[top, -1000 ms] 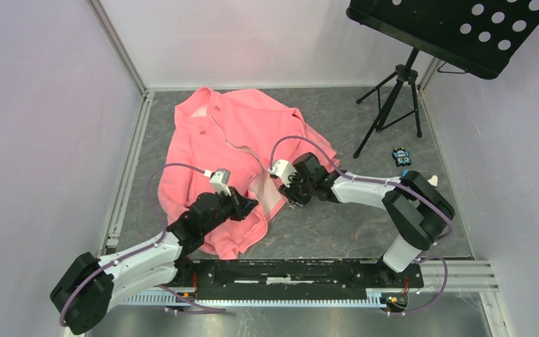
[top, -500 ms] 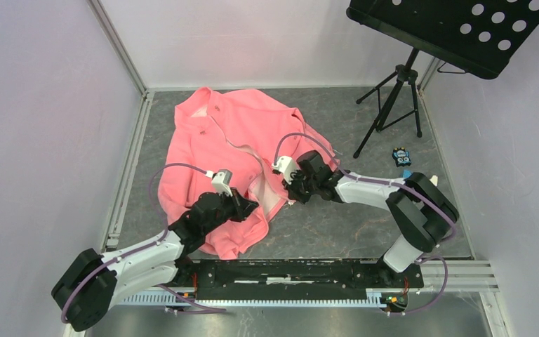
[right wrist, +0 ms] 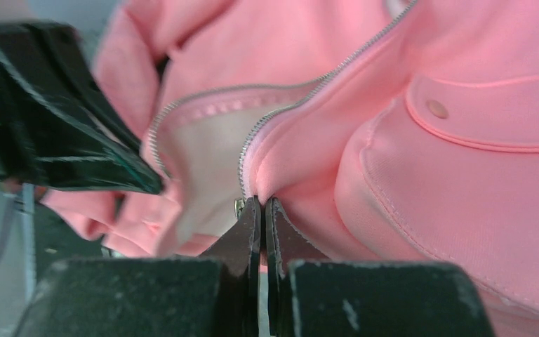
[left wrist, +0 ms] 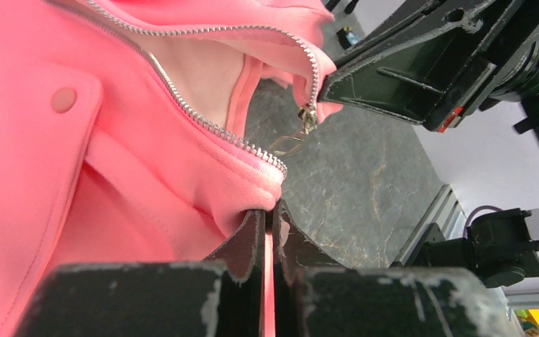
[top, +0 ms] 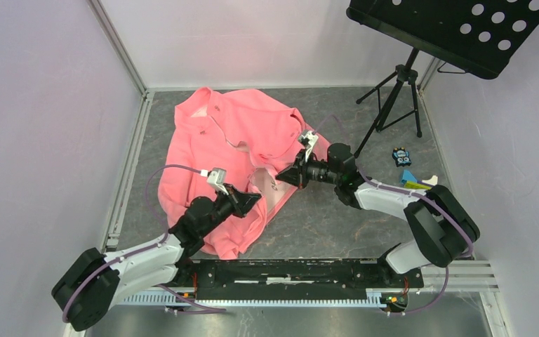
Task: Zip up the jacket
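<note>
The coral-pink jacket (top: 214, 144) lies on the dark floor, collar at the back, front open at the bottom with its pale lining showing. My left gripper (top: 253, 201) is shut on the bottom corner of one front edge (left wrist: 253, 189), by the end of its silver zipper teeth (left wrist: 203, 119). My right gripper (top: 282, 176) is shut on the bottom end of the other front edge (right wrist: 281, 168) and holds it lifted. The zipper slider and pull (left wrist: 308, 118) hang at that end. The two edges are apart, the zipper undone.
A black music stand on a tripod (top: 393, 98) stands at the back right. A small blue toy (top: 401, 155) and a blue-and-white item (top: 415, 180) lie on the floor to the right. White walls enclose the floor on three sides.
My right gripper has swung up, turning level and lifting its jacket edge. My left gripper has risen slightly, still holding its edge.
</note>
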`<state>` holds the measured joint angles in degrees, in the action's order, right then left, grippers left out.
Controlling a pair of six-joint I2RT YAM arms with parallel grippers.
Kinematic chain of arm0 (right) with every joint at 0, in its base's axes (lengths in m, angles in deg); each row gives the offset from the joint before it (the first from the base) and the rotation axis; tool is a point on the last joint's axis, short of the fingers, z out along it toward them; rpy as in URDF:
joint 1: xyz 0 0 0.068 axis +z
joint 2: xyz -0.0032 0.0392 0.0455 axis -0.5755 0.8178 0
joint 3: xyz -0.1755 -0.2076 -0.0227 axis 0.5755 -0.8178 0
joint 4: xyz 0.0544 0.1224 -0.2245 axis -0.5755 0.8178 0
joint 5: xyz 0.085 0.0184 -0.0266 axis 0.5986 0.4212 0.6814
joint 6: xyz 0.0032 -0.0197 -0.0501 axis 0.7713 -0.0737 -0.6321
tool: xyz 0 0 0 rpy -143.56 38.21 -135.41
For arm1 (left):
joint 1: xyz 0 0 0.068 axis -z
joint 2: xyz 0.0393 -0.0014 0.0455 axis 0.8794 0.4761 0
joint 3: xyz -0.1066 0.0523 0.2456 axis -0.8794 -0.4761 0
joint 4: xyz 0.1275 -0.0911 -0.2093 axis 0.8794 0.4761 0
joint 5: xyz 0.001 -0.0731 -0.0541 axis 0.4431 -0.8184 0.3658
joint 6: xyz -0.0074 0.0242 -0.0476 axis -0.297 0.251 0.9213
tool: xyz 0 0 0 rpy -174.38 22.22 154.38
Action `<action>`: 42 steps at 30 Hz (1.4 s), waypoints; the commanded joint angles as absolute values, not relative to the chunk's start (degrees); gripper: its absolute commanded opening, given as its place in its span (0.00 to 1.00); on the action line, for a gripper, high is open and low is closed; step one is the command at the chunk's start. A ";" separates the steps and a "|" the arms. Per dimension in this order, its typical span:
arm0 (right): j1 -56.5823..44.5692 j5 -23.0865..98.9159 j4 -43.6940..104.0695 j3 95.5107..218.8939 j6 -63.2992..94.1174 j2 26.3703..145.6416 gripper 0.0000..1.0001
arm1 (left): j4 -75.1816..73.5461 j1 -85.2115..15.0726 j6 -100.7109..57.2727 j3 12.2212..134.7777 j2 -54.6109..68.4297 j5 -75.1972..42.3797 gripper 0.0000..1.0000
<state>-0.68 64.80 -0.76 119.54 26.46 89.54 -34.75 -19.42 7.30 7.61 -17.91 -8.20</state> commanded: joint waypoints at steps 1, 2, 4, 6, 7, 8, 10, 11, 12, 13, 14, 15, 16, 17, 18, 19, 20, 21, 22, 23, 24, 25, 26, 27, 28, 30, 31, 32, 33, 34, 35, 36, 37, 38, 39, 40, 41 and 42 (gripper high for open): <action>-0.33 73.16 -24.09 117.19 41.18 90.42 0.00 | -49.00 -19.34 3.06 7.40 -15.50 -7.36 0.02; -0.41 73.62 -25.90 116.57 41.93 90.45 0.00 | -50.39 -19.29 2.20 7.27 -14.68 -7.07 0.02; -0.43 74.40 -27.68 115.76 42.41 90.27 0.00 | -52.70 -19.29 0.22 7.22 -13.48 -6.39 0.02; -0.41 75.29 -28.68 115.03 42.27 89.90 0.00 | -53.98 -19.29 -1.78 7.31 -13.01 -6.63 0.02; -0.35 75.60 -29.74 114.49 42.21 89.77 0.00 | -54.46 -19.29 -2.60 7.40 -12.95 -6.76 0.02; -0.34 75.71 -30.55 114.00 42.46 89.75 0.00 | -55.24 -19.29 -3.18 7.47 -12.80 -7.04 0.02; -0.33 76.18 -32.01 113.36 43.10 89.74 0.00 | -56.35 -19.29 -4.45 7.72 -12.38 -7.86 0.02; -0.33 76.57 -33.08 113.08 43.62 89.78 0.00 | -56.47 -19.29 -4.94 8.11 -12.24 -7.88 0.02; -0.33 76.55 -33.92 112.82 44.27 89.82 0.00 | -56.58 -19.29 -5.25 8.25 -12.00 -7.88 0.02; -0.33 76.51 -34.36 112.77 44.59 89.89 0.00 | -57.24 -19.29 -5.30 8.13 -11.78 -9.45 0.02; -0.36 76.51 -34.67 112.84 44.91 89.98 0.00 | -58.44 -19.29 -5.26 7.92 -11.49 -9.84 0.02; -0.33 76.55 -35.14 112.86 45.34 90.36 0.00 | -59.22 -19.29 -4.99 7.72 -11.24 -10.41 0.02; -0.32 76.74 -36.06 112.86 45.98 90.63 0.00 | -59.81 -19.29 -4.75 7.66 -10.96 -10.96 0.02; -0.35 77.02 -37.46 112.78 46.87 91.10 0.00 | -60.05 -19.29 -4.52 7.75 -10.66 -11.76 0.02; -0.33 77.16 -38.56 112.61 47.53 91.41 0.00 | -60.27 -19.29 -4.43 7.92 -10.42 -12.84 0.02; -0.34 77.26 -39.27 112.51 47.87 91.80 0.00 | -60.76 -19.29 -4.12 8.02 -10.19 -13.64 0.02; -0.25 77.38 -39.47 112.42 47.79 91.98 0.00 | -61.44 -19.29 -3.68 7.93 -9.98 -14.45 0.02; -0.24 77.26 -39.13 112.34 47.36 92.09 0.00 | -62.28 -19.29 -3.25 7.80 -9.89 -14.95 0.02; -0.28 76.96 -38.44 112.24 46.66 92.00 0.00 | -62.85 -19.29 -2.88 7.68 -9.87 -15.37 0.02; -0.28 76.86 -38.03 112.16 46.04 91.89 0.00 | -63.19 -19.29 -2.60 7.66 -9.93 -15.73 0.02; -0.24 76.64 -37.63 112.08 45.75 91.92 0.00 | -63.23 -19.29 -2.38 7.64 -10.01 -15.92 0.02; -0.25 76.44 -37.47 111.98 45.46 92.00 0.00 | -63.30 -19.28 -2.29 7.57 -10.15 -16.05 0.02; -0.17 76.42 -37.50 111.90 45.42 92.19 0.00 | -63.33 -19.29 -2.12 7.42 -10.36 -16.14 0.02; -0.15 76.42 -37.76 111.76 45.37 92.33 0.00 | -63.31 -19.32 -2.05 7.31 -10.53 -15.98 0.02; -0.16 76.37 -38.05 111.65 45.39 92.46 0.00 | -63.31 -19.29 -1.96 7.27 -10.69 -15.89 0.02; -0.16 76.35 -38.08 111.63 45.40 92.76 0.00 | -63.07 -19.29 -1.99 7.13 -10.99 -15.89 0.02; -0.15 76.37 -38.15 111.63 45.41 92.73 0.00 | -62.90 -19.29 -1.94 7.14 -11.22 -15.93 0.02; -0.15 76.43 -38.33 111.60 45.44 92.77 0.00 | -62.71 -19.29 -1.88 7.09 -11.32 -15.81 0.02; -0.15 76.42 -38.43 111.54 45.48 92.75 0.00 | -62.68 -19.29 -1.82 6.96 -11.57 -15.60 0.02; -0.15 76.37 -38.43 111.47 45.40 92.74 0.00 | -62.70 -19.29 -1.77 6.75 -11.65 -15.26 0.02; -0.16 76.38 -38.43 111.37 45.29 92.64 0.00 | -62.70 -19.29 -1.61 6.62 -12.04 -15.12 0.02; -0.15 76.33 -38.51 111.30 45.19 92.66 0.00 | -62.62 -19.29 -1.51 6.47 -12.33 -14.86 0.02; -0.16 76.46 -38.79 111.28 45.31 92.71 0.00 | -62.53 -19.29 -1.47 6.43 -12.60 -14.75 0.02; -0.16 76.60 -39.18 111.21 45.47 92.78 0.00 | -62.24 -19.30 -1.41 6.43 -12.85 -14.74 0.02; -0.23 76.67 -39.75 111.12 45.75 92.84 0.00 | -62.05 -19.29 -1.47 6.47 -13.05 -14.75 0.02; -0.17 76.70 -40.23 111.02 45.94 92.82 0.00 | -61.89 -19.29 -1.41 6.43 -13.21 -14.74 0.02; -0.15 76.74 -40.60 110.97 46.03 92.84 0.00 | -61.82 -19.29 -1.36 6.47 -13.28 -14.74 0.02; -0.09 76.77 -40.87 110.94 46.03 92.77 0.00 | -61.90 -19.29 -1.30 6.52 -13.22 -14.81 0.02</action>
<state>-0.63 75.03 -34.77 111.57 45.87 92.87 -58.00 -19.42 -1.46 6.50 -12.07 -14.74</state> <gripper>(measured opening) 0.018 0.047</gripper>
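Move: The left hand, holding the jacket's left front corner, has the zipper slider about 4 cm ahead and 4 cm to its right, roughly level; the free zipper end stands 1 cm ahead of its fingertips. The right hand pinches the other corner; for it the free zipper end lies about 4 cm back and 5 cm left, and the slider some 1 cm back and 1 cm left. The open zipper's slack bend is 8 cm ahead, 10 cm left and lower. Both hands keep their pinch on the jacket's bottom corners and lift them while bringing them together. The left rises about 6 cm, reaching slightly forward and drawing back again as it shifts some 2 cm right, fingertips tilting up; the right rises about 5 cm and draws back nearly 4 cm and a little left towards the left hand, its tips tilting up some 20 degrees. ##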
